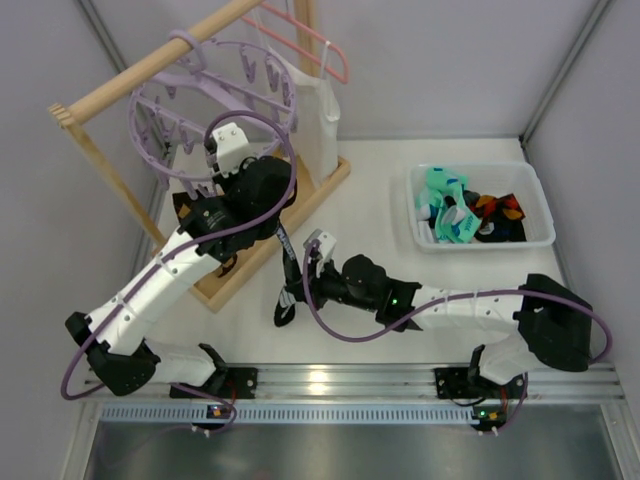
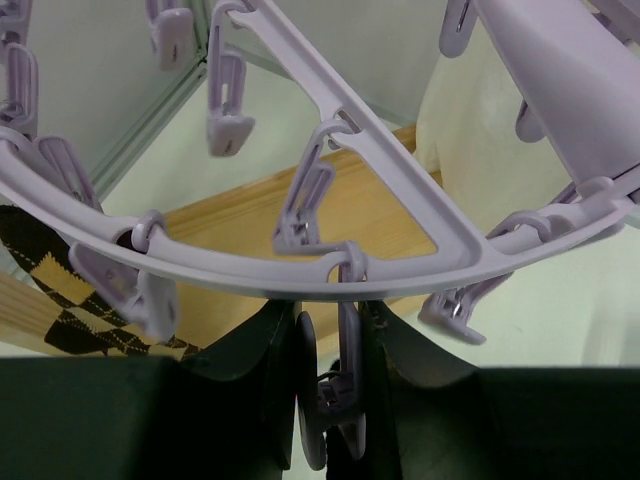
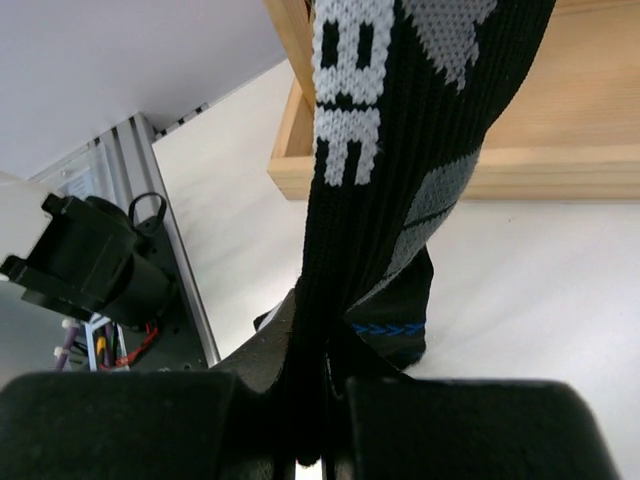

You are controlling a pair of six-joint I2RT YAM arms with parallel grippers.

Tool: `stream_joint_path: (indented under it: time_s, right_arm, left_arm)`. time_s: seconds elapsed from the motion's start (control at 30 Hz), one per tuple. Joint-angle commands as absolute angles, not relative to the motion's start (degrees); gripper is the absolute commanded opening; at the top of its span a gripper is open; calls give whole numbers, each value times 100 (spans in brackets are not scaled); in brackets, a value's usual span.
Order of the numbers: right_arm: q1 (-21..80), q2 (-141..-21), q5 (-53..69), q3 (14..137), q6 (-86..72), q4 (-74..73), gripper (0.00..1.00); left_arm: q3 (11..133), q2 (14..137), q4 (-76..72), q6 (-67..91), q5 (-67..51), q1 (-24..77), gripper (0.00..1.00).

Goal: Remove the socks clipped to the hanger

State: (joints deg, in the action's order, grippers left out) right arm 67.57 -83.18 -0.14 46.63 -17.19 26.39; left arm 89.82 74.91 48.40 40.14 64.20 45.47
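Note:
The lavender hanger [image 1: 215, 95] hangs from the wooden rail. My left gripper [image 1: 212, 170] is under its ring [image 2: 300, 265], shut on one dangling clip [image 2: 345, 370] and squeezing it between the fingers [image 2: 270, 350]. A black sock with white and grey marks [image 3: 400, 150] hangs down from that spot [image 1: 284, 290]. My right gripper [image 1: 305, 268] is shut on its lower part [image 3: 325, 340]. A brown checked sock [image 2: 50, 290] is still clipped to the ring at the left [image 1: 183, 205].
A white bin [image 1: 535, 200] at the right holds several mint-green and black socks [image 1: 450, 205]. A long white cloth [image 1: 318, 120] and a pink coat hanger [image 1: 310, 35] hang on the wooden rail frame [image 1: 150, 60]. Its base [image 3: 520, 170] is close behind the sock.

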Motion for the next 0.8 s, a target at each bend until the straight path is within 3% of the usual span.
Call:
stream_joint_path:
  time_s: [0.0,0.2,0.27,0.33,0.37,0.43,0.47,0.53,0.67,0.77]
  right_arm:
    - [6706,-7806,-254,4238,-1775,2839,0]
    - [6250,-6462,-1115,3543,-2100,1725,0]
    - [5891,-5796,-1458,3516,-2144,972,0]
    - [5618,-5337,-1817,3594,-2110,372,0]
    - [5286,-4926,-1889,3751,-2101,-231,0]
    - [4872,-4633,-2073,4006,-1944,-736,0]
    - [4408,-4519,-2126,4321,-1855,-1199,0]
    - [3870,-4596,-2084,4648,-1609,-1502,0]
    - [2220,-5236,-1557,5587,-1292,-1802,0]
    - [1523,-5808,-1257,6088,-1126,-1688,0]
  left_arm:
    - [8912,7436,4220,3727,6259,4518,9]
    - [8728,7418,3797,3524,5609,4500,11]
    - [8728,7409,3718,3446,5372,4500,18]
    - [8780,7427,3648,3323,4976,4500,31]
    - [8780,7427,3595,3209,4801,4500,49]
    - [8798,7409,3525,3059,4379,4500,68]
    - [8798,7392,3516,3015,4281,4500,83]
    - [8807,7322,3516,2831,3887,4500,98]
    - [8728,7093,3542,2409,3053,4500,98]
    - [8430,6655,3542,2312,2595,4509,98]
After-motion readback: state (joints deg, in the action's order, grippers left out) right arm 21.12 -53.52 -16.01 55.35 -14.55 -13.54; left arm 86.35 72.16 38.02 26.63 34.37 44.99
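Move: The right hand, pinching the black sock, has the white basket about 18 cm ahead and 40 cm to its right, some 14 cm lower; the rack's front corner stands roughly 20 cm left, 4 cm back and 18 cm below. The left fingers are squeezing the hanger's clip, with the hanger ring's middle about 11 cm ahead and 3 cm left, slightly above, and the patterned sock some 8 cm left, 2 cm back and 10 cm lower. Right hand pulls the sock free, sweeping 34 cm right and forward to the basket; left releases clip, backing right. ##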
